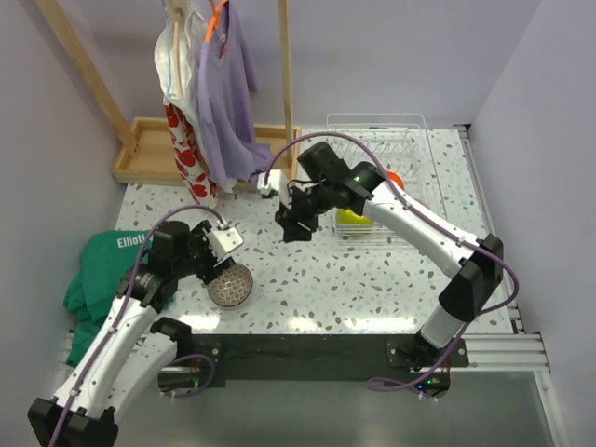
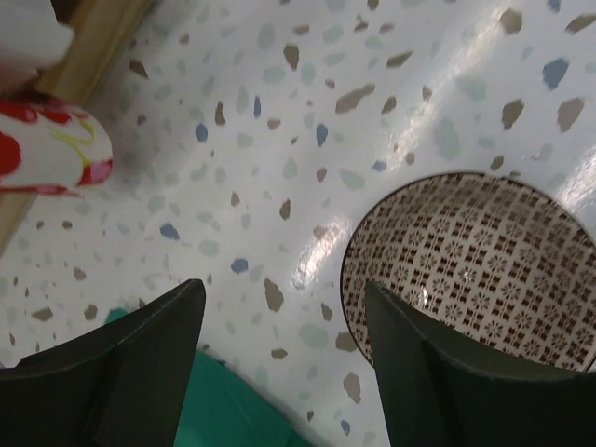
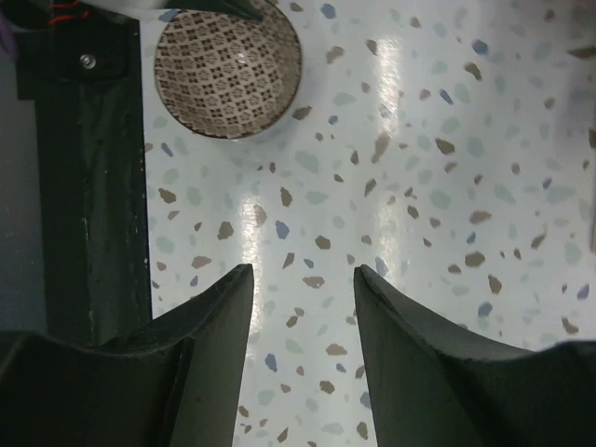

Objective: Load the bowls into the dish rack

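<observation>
A bowl with a grey-brown pattern inside (image 1: 231, 284) sits upright on the speckled table near the left arm. It also shows in the left wrist view (image 2: 475, 270) and the right wrist view (image 3: 227, 70). My left gripper (image 1: 209, 264) (image 2: 284, 298) is open and empty, its right finger just over the bowl's near rim. My right gripper (image 1: 293, 228) (image 3: 303, 275) is open and empty above bare table, left of the clear wire dish rack (image 1: 410, 126). A lime green bowl (image 1: 352, 217) and an orange-red bowl (image 1: 396, 179) are in the rack. The white and blue bowl is out of view.
A wooden tray base with posts (image 1: 149, 149) stands at the back left, with clothes (image 1: 219, 93) hanging over it. A green cloth (image 1: 102, 270) (image 2: 223, 410) lies at the table's left edge. The black base rail (image 3: 84, 186) runs along the near edge.
</observation>
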`<move>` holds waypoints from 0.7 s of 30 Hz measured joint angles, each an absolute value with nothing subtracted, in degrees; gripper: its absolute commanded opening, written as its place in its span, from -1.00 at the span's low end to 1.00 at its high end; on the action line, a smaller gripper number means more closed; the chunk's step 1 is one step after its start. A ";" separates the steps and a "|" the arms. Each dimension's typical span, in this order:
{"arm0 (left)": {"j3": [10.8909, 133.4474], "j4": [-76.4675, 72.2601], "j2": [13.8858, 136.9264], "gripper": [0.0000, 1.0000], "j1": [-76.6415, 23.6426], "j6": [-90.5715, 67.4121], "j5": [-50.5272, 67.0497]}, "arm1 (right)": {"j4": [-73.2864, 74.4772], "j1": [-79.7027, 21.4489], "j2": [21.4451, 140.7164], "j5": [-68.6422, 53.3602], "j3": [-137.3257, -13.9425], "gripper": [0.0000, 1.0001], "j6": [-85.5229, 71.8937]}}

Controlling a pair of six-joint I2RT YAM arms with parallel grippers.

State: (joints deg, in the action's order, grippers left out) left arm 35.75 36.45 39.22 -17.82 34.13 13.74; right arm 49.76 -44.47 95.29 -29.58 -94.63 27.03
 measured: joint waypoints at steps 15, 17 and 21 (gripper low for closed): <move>33.15 43.59 39.48 0.54 -7.66 31.42 -2.26 | 51.62 -59.90 105.84 -31.62 -97.93 -0.01 41.28; 34.81 44.12 40.93 0.52 -5.28 30.50 -2.22 | 50.02 -60.05 105.34 -31.70 -96.88 -0.01 41.56; 38.30 44.34 45.74 0.51 2.46 29.52 1.06 | 48.66 -60.93 104.95 -31.38 -95.48 -0.02 43.94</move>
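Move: The patterned brown bowl lies some 23 cm to the right hand's left, about 7 cm back and 20 cm below. The green cloth is roughly 31 cm left of the bowl, level with it; the green bowl in the dish rack sits about 15 cm ahead of the right hand and 12 cm to its right. From the left hand the brown bowl is about 12 cm below, 2 cm back and 4 cm right. Right hand, half open, sweeps back-left about 12 cm and down towards the brown bowl; left hand clears leftward. ##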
